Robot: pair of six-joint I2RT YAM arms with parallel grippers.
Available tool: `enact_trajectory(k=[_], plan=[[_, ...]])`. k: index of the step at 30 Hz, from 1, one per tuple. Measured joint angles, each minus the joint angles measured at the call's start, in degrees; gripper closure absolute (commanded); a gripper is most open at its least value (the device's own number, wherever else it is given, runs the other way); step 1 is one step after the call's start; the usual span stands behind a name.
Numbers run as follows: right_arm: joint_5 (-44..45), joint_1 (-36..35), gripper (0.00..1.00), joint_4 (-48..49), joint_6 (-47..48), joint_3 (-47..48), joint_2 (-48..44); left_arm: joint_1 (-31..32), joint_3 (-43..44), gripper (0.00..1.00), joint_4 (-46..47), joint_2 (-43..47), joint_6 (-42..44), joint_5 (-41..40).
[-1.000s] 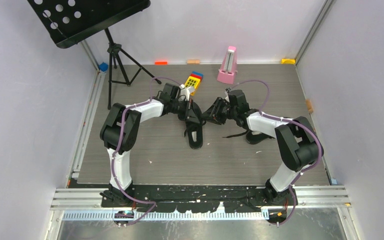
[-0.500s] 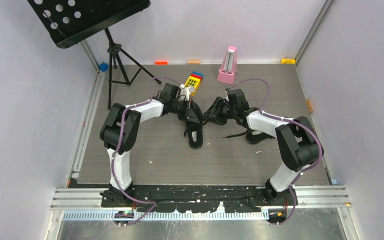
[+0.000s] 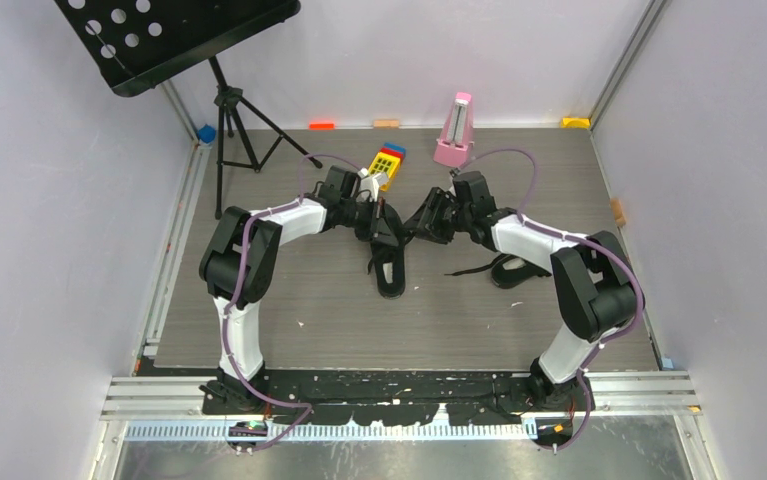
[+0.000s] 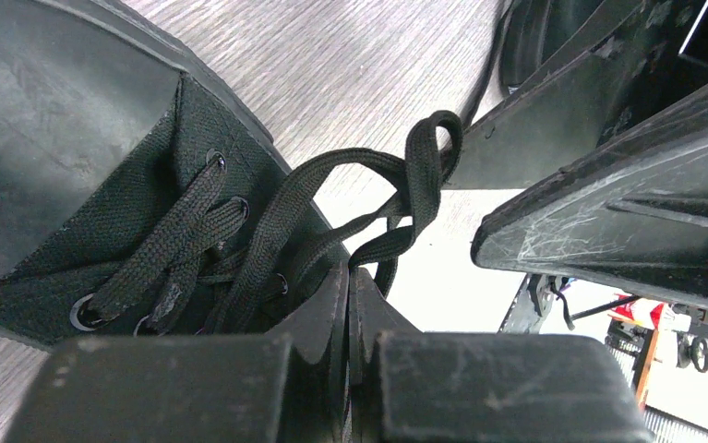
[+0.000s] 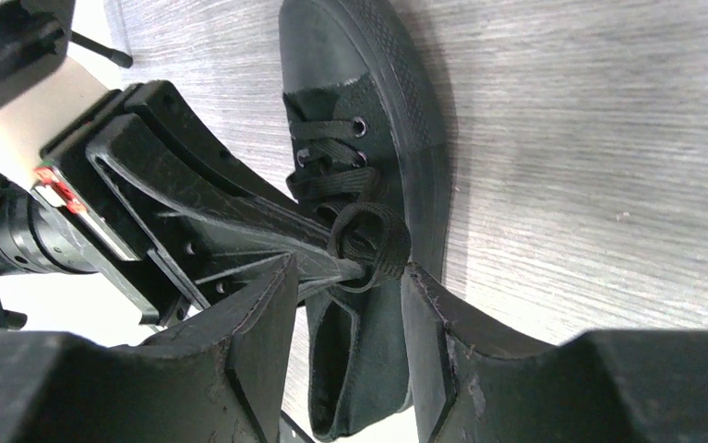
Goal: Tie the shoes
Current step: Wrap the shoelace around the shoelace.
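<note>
One black shoe (image 3: 391, 272) lies mid-table with its toe toward the far side; the other shoe (image 3: 512, 270) lies to its right under the right arm. My left gripper (image 3: 389, 230) is over the first shoe's tongue and shut on a lace (image 4: 373, 247) of that shoe (image 4: 82, 175). A loop of the lace (image 5: 369, 242) wraps round the left gripper's tip (image 5: 239, 235). My right gripper (image 5: 345, 281) faces it, open, with its fingers (image 5: 259, 318) either side of the loop and not touching it. The shoe's toe (image 5: 368, 74) shows beyond.
A pink metronome (image 3: 453, 130) and a yellow toy keypad (image 3: 388, 163) stand just behind the grippers. A black music stand (image 3: 174, 40) on a tripod (image 3: 234, 130) fills the far left corner. The second shoe's loose lace (image 3: 471, 270) trails on the table.
The right gripper's jaws have widened and its wrist has shifted slightly toward the far side. The left arm and both shoes have stayed put.
</note>
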State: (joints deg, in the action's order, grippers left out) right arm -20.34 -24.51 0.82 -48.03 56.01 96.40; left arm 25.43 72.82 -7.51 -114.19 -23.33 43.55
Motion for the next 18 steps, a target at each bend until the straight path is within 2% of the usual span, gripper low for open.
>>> enact_trajectory(k=[10,18], plan=[[2.8,0.0,0.56,-3.2,2.3,1.0,0.4,0.0,0.0,1.00,0.0,0.0,-0.3,-0.1],[5.7,0.0,0.78,-6.6,6.2,1.0,-1.9,0.0,0.0,1.00,0.0,0.0,-0.3,-0.1]])
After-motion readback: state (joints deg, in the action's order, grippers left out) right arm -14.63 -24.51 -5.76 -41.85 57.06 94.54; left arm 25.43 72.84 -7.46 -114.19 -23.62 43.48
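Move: The black shoelace loop stands out of the left fingertips, about 2 cm to the right hand's left, 1 cm ahead and 2 cm lower, just off the half-open right fingers. The laced shoe's middle lies some 8 cm to the right hand's left, 4 cm back and 6 cm below; the other shoe is about 24 cm to its right, 9 cm back and also lower. From the left hand the loop is roughly 3 cm right and 1 cm back, level with it. The right hand draws off to its right by about 2 cm, away from the loop and the left fingertips, nudging forward half a centimetre before coming back and dipping about 1 cm before rising again slightly, while the wrist rolls its left side down by some 10 degrees. On the way its fingers narrow from half open to about a quarter open with nothing seen between them, and the left hand stays still, shut on the lace so that the loop keeps standing toward the right fingers. ##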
